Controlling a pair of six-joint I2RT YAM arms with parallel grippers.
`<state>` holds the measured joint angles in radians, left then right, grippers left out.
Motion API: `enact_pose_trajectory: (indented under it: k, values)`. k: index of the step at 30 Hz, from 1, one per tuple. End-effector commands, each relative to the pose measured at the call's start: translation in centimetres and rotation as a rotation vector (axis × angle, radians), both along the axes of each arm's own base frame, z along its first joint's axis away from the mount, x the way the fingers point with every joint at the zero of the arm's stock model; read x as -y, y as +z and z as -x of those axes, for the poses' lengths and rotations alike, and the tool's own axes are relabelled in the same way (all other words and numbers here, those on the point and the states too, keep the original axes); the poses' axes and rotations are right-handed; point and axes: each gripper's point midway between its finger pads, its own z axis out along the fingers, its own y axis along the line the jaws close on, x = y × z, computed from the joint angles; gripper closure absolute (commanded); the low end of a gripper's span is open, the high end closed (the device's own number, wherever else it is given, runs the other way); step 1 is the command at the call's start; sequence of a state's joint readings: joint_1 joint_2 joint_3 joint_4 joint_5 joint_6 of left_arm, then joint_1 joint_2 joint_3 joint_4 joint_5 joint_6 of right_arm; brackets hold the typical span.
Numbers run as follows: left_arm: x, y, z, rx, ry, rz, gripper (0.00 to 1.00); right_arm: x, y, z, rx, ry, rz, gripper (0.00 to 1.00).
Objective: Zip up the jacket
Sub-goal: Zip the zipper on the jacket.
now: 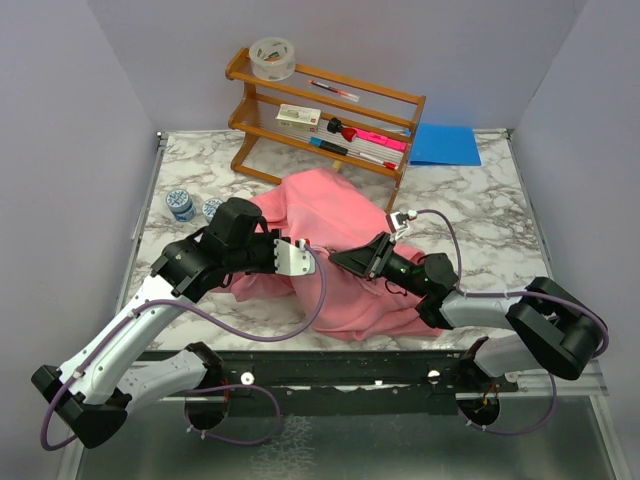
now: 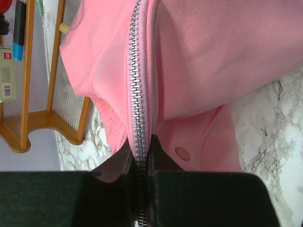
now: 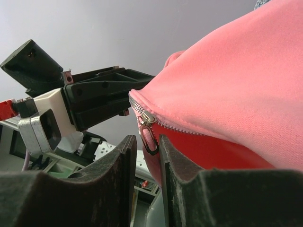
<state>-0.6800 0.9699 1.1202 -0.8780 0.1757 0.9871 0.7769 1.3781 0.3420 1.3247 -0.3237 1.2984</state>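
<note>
The pink jacket (image 1: 335, 215) lies bunched in the middle of the marble table. My left gripper (image 1: 300, 256) is at its left side. In the left wrist view that gripper (image 2: 140, 150) is shut on the closed zipper strip (image 2: 138, 80), whose metal teeth run up and away from the jaws. My right gripper (image 1: 347, 262) faces it from the right. In the right wrist view the zipper slider (image 3: 147, 117) sits at the jacket's edge. Its pink pull tab (image 3: 149, 138) hangs between the fingers of the right gripper (image 3: 147, 142), beside the right finger, with a gap on the left.
A wooden rack (image 1: 325, 115) with pens, a box and a tape roll (image 1: 272, 58) stands at the back. A blue folder (image 1: 444, 144) lies at the back right. Two small blue-and-white pots (image 1: 181, 204) sit left of the jacket. The black rail (image 1: 330, 370) runs along the near edge.
</note>
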Motion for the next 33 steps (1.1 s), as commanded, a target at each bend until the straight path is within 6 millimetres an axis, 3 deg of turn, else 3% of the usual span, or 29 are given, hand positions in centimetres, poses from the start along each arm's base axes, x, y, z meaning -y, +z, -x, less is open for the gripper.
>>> enact_pose_trajectory:
  k: [1,6,14,27,33]
  values:
    - [0.6,1.4,-0.1,0.029,-0.018,0.045,1.0,0.4,-0.3,-0.6,0.0,-0.04,0.009,0.69]
    - [0.6,1.4,0.0,0.029,-0.019,0.045,1.0,0.4,-0.5,-0.9,0.021,-0.064,0.047,0.72]
    - [0.7,1.3,0.0,0.021,-0.024,0.045,1.0,0.1,-0.4,-2.2,0.158,-0.124,0.257,0.99]
    - [0.8,1.2,0.0,0.022,-0.027,0.044,1.0,1.0,-1.3,-5.0,0.429,-0.174,0.709,1.0]
    - [0.8,1.2,0.0,0.02,-0.031,0.047,1.0,1.5,-1.8,-6.1,0.506,-0.18,0.84,1.0]
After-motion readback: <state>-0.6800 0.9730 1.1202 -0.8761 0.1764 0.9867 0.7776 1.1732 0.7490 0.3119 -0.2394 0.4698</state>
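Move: The zipper pull lies almost between the right hand's parted fingertips, about 1 cm ahead and 1 cm to the left, level with them. The left fingers pinching the zipper edge are some 6 cm to the right hand's left, about 3 cm ahead and roughly level, while the bulk of the pink jacket lies some 12 cm below the right hand. From the left hand, the zipper pull is about 5 cm to the right and 2 cm back, roughly level. The right fingers, already around the zipper pull, shut on it with the hand almost in place, then carry it about 5 cm forward, away from the robot's base, ending nearly level with where they began. As it goes the right wrist rolls about 45 degrees and its left-pointing fingers come down from slightly raised to slightly lowered, while the left hand stays put and keeps its pinch on the closed teeth, anchoring the zipper. ##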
